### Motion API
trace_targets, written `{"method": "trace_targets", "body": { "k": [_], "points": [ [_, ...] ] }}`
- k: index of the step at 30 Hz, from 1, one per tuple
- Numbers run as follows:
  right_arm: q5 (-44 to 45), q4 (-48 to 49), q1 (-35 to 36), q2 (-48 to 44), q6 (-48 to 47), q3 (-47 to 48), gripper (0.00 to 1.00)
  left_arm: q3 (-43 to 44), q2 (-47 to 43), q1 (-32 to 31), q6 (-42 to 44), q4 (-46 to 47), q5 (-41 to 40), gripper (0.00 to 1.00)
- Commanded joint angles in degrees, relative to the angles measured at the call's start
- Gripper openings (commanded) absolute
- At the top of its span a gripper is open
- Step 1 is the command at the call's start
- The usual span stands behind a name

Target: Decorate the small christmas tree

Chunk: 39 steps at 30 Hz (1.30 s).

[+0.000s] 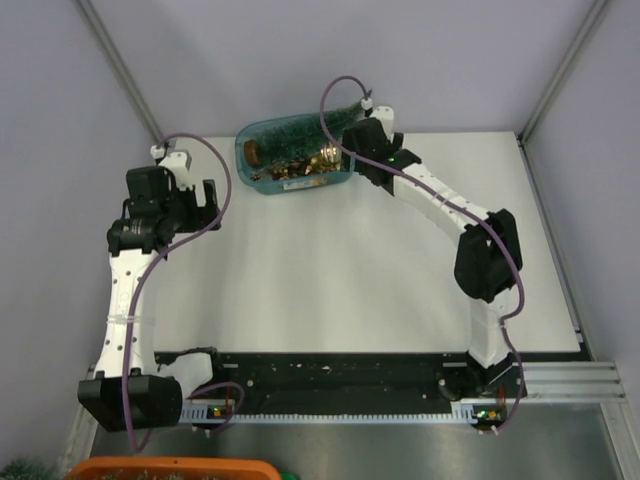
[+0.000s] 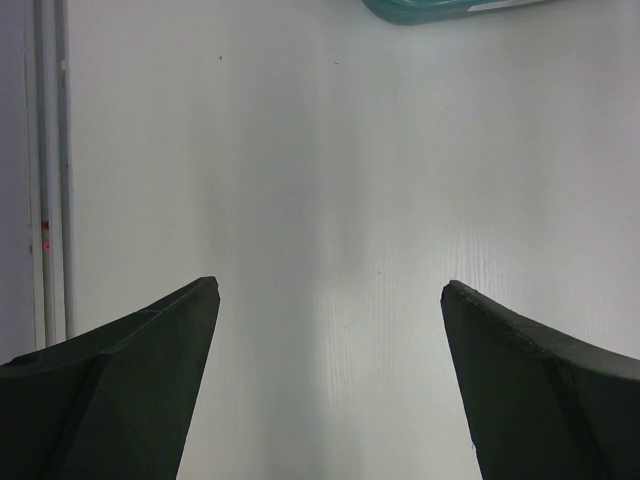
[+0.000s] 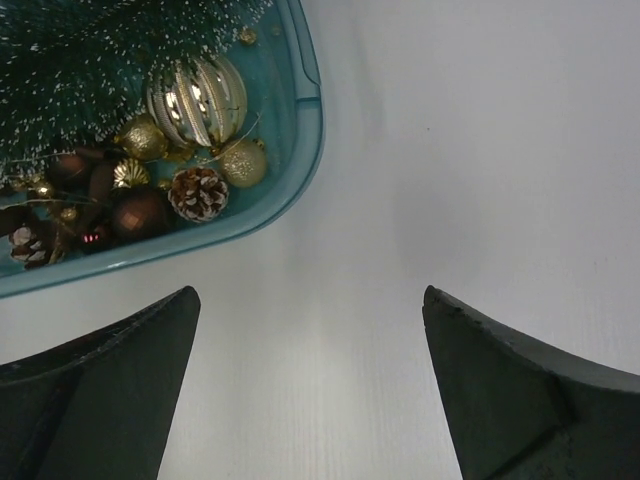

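Observation:
The small christmas tree (image 1: 300,138) lies on its side in a translucent blue oval tray (image 1: 262,185) at the back of the table; its dark, frosted bristles (image 3: 70,70) fill the top left of the right wrist view. Beside it in the tray lie a striped gold ball (image 3: 197,98), a glittery gold ball (image 3: 243,163), a pinecone (image 3: 198,193) and brown balls (image 3: 140,212). My right gripper (image 3: 310,300) hangs open over bare table just off the tray's right end (image 1: 362,158). My left gripper (image 2: 330,290) is open and holds nothing, left of the tray (image 1: 208,203).
The tray's rim (image 2: 440,10) shows at the top edge of the left wrist view. A metal rail (image 2: 50,200) runs along the table's left side. An orange bin (image 1: 170,468) sits below the near edge, with green bristles (image 1: 25,468) beside it.

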Motion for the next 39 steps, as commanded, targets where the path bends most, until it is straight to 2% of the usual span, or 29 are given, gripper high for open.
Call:
{"method": "trace_targets", "body": {
  "k": [1,9,17,25,30,35,37,39],
  "points": [
    [6.0,-0.8,0.8,5.1,3.5,5.8,0.93,-0.7,-1.5,0.3,0.1,-0.3,2.7,0.99],
    [8.1,0.2,0.8,16.4,7.4,17.9,0.93,-2.7,-2.4,0.3,1.2,-0.3,3.1,0.99],
    [8.2,0.2,-0.5,25.3,11.6,23.3,0.9,-3.8,-2.6,0.3,1.5,0.3,3.7,0.99],
    [5.2,-0.5,-1.6,28.3,14.5,23.1,0.72,-3.7,-2.5,0.3,2.2,0.5,3.3,0.99],
    [3.8,-0.9,-2.6,27.1,15.3,20.0,0.48,-4.0,-3.0,0.3,2.3,0.8,2.8,0.99],
    [3.4,-0.9,-4.1,21.7,14.4,10.9,0.33,-4.7,-3.6,0.3,3.1,1.2,2.4,0.99],
    [2.4,-0.1,-5.5,17.6,13.9,4.8,0.26,-4.9,-3.9,0.4,3.6,1.2,2.3,0.99],
    [1.0,2.0,-7.0,13.5,13.5,-2.0,0.24,-5.0,-4.1,0.3,3.9,1.0,2.3,0.99]
  ]
}}
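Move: The blue bin's right rim, where the fingers will shut, is about 8 cm ahead of the right hand, 2 cm to its left and 12 cm below. Inside the bin, the big gold bauble lies some 11 cm ahead and 9 cm left of that hand, a pinecone 6 cm ahead and 9 cm left, both about 15 cm down. From the left hand, the rim is roughly 27 cm ahead, 33 cm right and 18 cm below. The bin's right rim is taken by the right hand, which goes forward and down, about 12 cm lower in all, turning some 15 degrees clockwise, and closes one finger inside the wall and the other outside. Pinching the rim, it then drags back and right a few centimetres. The left hand, still wide open, sinks 2–3 cm and eases slightly back. ##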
